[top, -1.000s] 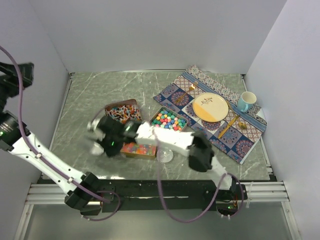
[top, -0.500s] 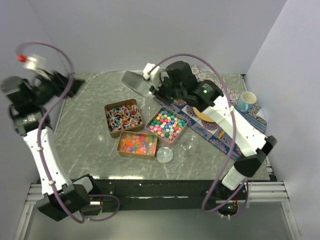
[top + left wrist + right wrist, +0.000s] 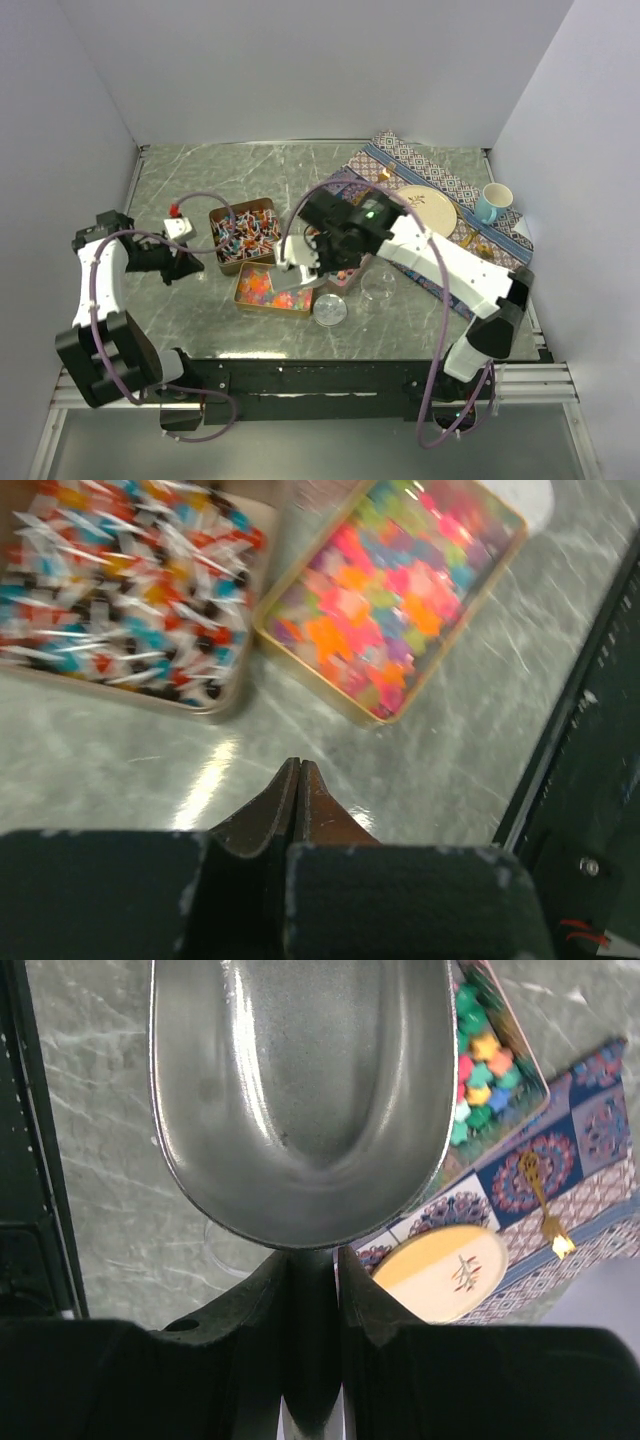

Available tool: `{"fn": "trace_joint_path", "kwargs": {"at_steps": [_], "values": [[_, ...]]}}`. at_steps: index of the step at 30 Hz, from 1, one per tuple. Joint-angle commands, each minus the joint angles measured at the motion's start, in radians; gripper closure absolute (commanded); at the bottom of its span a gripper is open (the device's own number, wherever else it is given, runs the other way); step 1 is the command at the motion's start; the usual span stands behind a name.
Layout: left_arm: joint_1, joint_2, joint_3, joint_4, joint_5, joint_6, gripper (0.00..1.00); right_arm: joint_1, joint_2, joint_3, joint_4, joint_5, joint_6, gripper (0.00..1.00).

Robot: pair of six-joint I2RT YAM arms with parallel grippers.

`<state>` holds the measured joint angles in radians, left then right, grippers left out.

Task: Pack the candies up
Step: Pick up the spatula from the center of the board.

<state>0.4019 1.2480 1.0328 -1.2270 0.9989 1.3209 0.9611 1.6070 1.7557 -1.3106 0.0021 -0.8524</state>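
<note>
The candies lie in three copper tins: wrapped stick sweets [image 3: 245, 235] [image 3: 130, 610], orange-pink beads [image 3: 270, 290] [image 3: 390, 600] and chunky pastel pieces [image 3: 345, 262] [image 3: 480, 1060]. My left gripper [image 3: 192, 265] [image 3: 298, 766] is well above the table just left of the tins, shut with nothing between its fingers. My right gripper [image 3: 312, 258] [image 3: 312, 1255] hovers over the tins, shut on the handle of a metal scoop [image 3: 300, 1100]. The scoop's bowl holds nothing. The right arm hides part of the chunky-piece tin in the top view.
A clear round jar [image 3: 378, 285] and its lid [image 3: 330, 310] stand in front of the tins. At the right a patterned placemat [image 3: 495, 290] carries a yellow-and-white plate [image 3: 430, 212] [image 3: 440, 1270], a gold spoon [image 3: 545, 1205] and a blue mug [image 3: 492, 203].
The left gripper has gone from open to shut and come down from high at the far left to beside the tins. The right arm brought the scoop from the back to over the tins.
</note>
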Motion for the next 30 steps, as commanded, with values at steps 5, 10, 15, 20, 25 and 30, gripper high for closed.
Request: {"fn": "trace_joint_path", "kwargs": {"at_steps": [5,10,15,20,25,30], "values": [[-0.078,0.041,-0.16,0.058,0.104,0.176,0.99,0.099,0.091,-0.03,-0.136,0.235,-0.091,1.0],[-0.136,-0.008,-0.281,0.201,0.147,0.081,0.99,0.131,0.162,-0.053,-0.136,0.303,-0.037,1.0],[-0.14,-0.007,-0.231,0.314,0.271,-0.188,0.99,0.127,0.258,0.025,-0.133,0.265,0.07,1.0],[-0.199,0.048,-0.189,0.668,0.368,-0.858,0.83,0.033,0.35,0.212,-0.131,0.092,0.202,1.0],[-0.249,0.057,-0.272,1.12,0.241,-1.471,0.49,-0.022,0.36,0.306,-0.124,0.013,0.228,1.0],[-0.239,0.087,-0.281,1.268,0.202,-1.684,0.43,-0.024,0.271,0.248,-0.047,0.003,0.197,1.0]]}}
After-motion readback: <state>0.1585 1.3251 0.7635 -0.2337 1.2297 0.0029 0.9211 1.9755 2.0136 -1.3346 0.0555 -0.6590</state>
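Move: The spatula, a metal scoop already gripped by the right hand, has its bowl about 18 cm to the left hand's right, 4 cm back and 4 cm higher. Below the left hand, the gummy tin lies 14 cm right and 2 cm back, the lollipop tin 7 cm right and 12 cm ahead. From the right hand the left gripper is some 25 cm left, 1 cm ahead and 6 cm lower; the star-candy tin lies 9 cm straight ahead, 21 cm below. The left hand, shut and empty, dips about 6 cm while drawing back and right, then swings forward and up again, ending some 9 cm farther right towards the spatula's bowl, its wrist rolling about 40 degrees so the fingers point more level as they open to just over half. The right hand keeps its grip on the spatula, sinks about 8 cm while its wrist tilts and swings back, then brings it forward and left, slightly up, towards the left gripper. ##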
